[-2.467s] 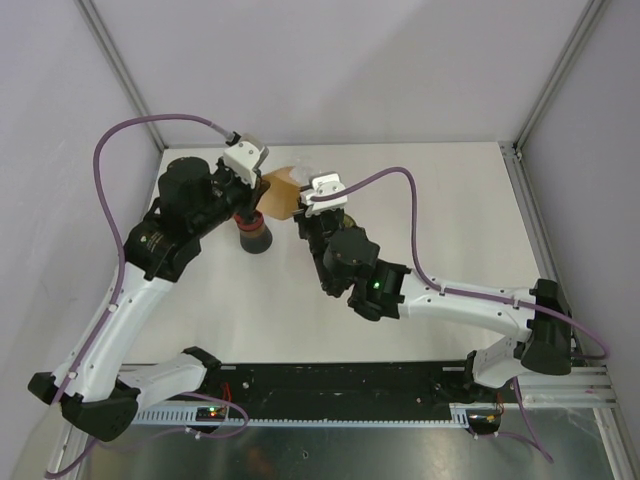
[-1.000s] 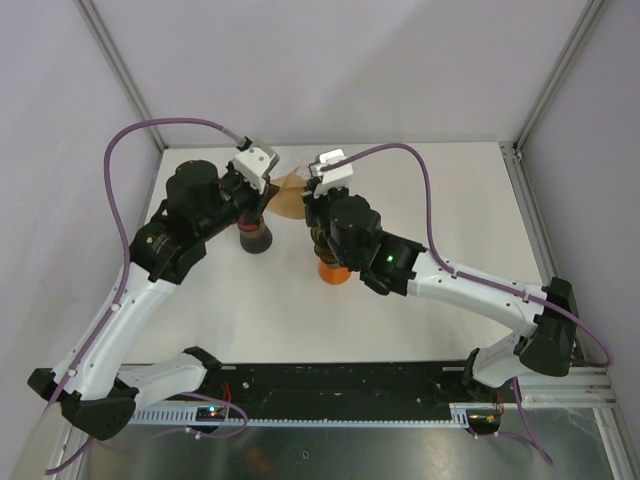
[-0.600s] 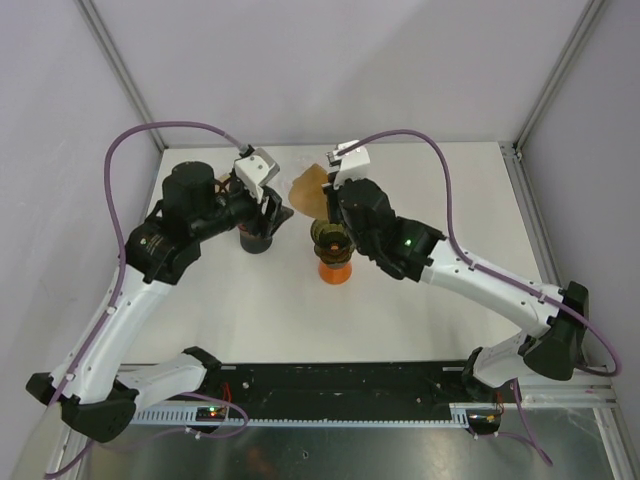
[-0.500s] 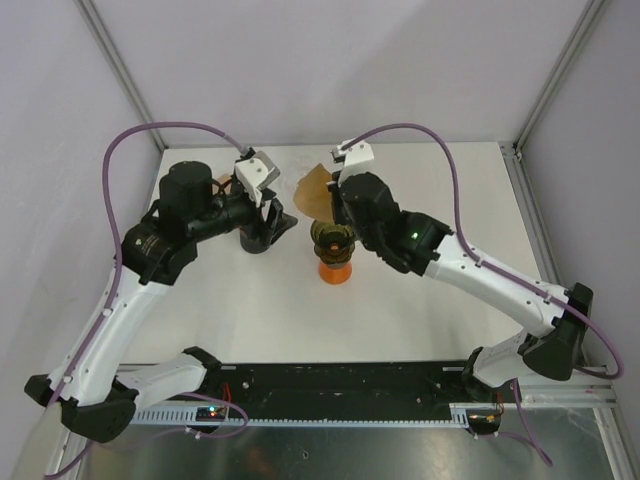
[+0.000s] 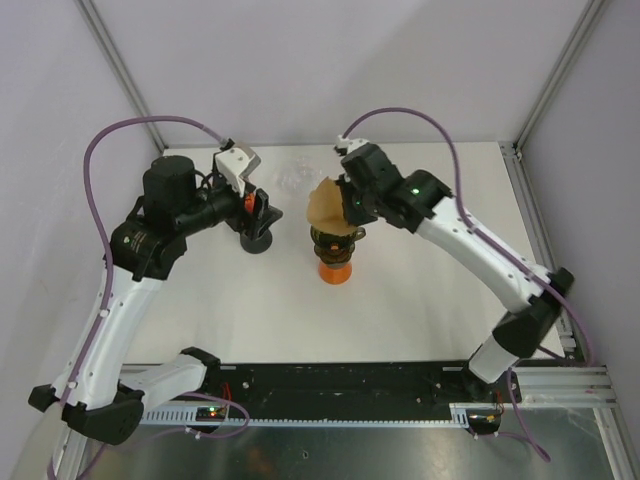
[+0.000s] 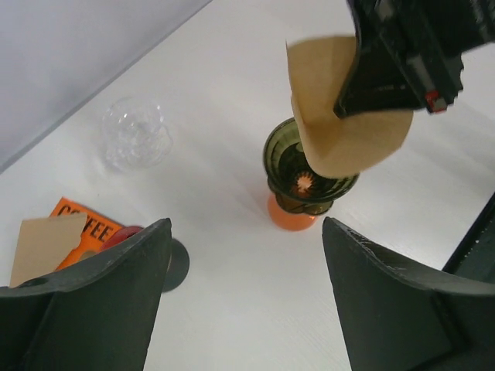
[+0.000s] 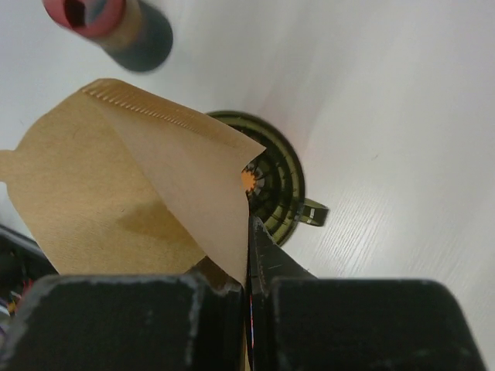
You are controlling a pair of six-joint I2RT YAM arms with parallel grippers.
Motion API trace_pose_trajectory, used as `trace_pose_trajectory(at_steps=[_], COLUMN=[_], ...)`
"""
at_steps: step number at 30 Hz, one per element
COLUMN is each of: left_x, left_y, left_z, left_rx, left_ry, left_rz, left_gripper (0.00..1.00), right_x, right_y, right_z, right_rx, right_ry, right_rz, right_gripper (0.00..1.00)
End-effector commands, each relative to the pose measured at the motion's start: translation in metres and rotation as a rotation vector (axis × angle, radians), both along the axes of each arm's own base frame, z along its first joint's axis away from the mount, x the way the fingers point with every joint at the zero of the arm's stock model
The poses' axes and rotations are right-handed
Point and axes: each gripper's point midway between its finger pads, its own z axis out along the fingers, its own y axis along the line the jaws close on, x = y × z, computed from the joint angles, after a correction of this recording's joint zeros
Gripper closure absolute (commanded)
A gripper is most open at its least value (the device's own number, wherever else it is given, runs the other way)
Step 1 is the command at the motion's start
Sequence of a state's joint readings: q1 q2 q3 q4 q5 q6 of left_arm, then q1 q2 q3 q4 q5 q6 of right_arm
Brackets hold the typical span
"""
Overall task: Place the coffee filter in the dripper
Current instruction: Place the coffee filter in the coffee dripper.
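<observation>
My right gripper is shut on the edge of the brown paper coffee filter. The filter hangs tilted just above the dripper, a dark green ribbed cone on an orange base. In the left wrist view the filter's lower edge overlaps the dripper's rim; whether they touch I cannot tell. My left gripper stands open and empty to the left of the dripper, beside the dark stand.
A dark stand with a red top sits left of the dripper. An orange filter packet with a brown filter sticking out lies by it. A clear plastic piece rests at the back.
My left gripper has let go of the filter, opened and drawn back to the left. My right gripper has carried the filter forward and over the dripper.
</observation>
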State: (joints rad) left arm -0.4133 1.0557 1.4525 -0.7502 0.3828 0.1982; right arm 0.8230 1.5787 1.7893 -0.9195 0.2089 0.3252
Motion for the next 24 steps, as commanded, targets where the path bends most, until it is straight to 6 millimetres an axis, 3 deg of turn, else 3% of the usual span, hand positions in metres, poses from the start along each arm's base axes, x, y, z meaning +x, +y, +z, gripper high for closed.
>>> trace_pose_trajectory(at_steps=[1,6,12,18,24], left_x=[0.013,0.019,0.020,0.020,0.018], left_y=[0.017,0.030,0.032,0.029,0.026], left_z=[-0.014,-0.024,-0.027,-0.028,-0.026], left_rx=[-0.003,-0.002,-0.003,-0.011,-0.019], left_ry=[0.044,0.048,0.056,0.068,0.067], left_rz=[0.081,0.126,0.131,0.114,0.093], left_gripper=[0.16,0.16,0.16,0.16,0.16], right_x=[-0.015,-0.002,0.003,0.003,0.008], right_y=[0.014,0.016,0.020,0.018,0.013], right_z=[-0.037,-0.051,-0.059,-0.056,-0.034], right_rx=[-0.076,-0.140,-0.158,-0.166,-0.157], right_ry=[0.180,0.194,0.209,0.205,0.134], right_rz=[0.099,0.079,0.099,0.103,0.084], right_gripper=[1.00,1.00,0.99,0.69,0.53])
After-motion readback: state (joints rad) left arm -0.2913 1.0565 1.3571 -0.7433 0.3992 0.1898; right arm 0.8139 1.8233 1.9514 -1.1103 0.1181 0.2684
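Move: The right hand holds the filter by its edge, with the dripper about 3 cm ahead, 2 cm to its left and some 13 cm below. The orange carafe stands directly under the dripper, roughly 23 cm below the hand. The red-topped cup is about 19 cm left of the right hand and 9 cm farther out; the clear glass is 10 cm left and 22 cm out. From the empty left hand the dripper lies about 6 cm ahead, 10 cm right and 22 cm below. Down quickly goes the right hand, about 8 cm with a slight drift left, tipping its fingers some 15 degrees further down to lower the pinched filter into the dripper. It then eases up a centimetre or so while the fingers open to nearly half, letting go of the filter. The open, empty left hand sinks 4 cm and shifts some 3 cm left and slightly forward. ##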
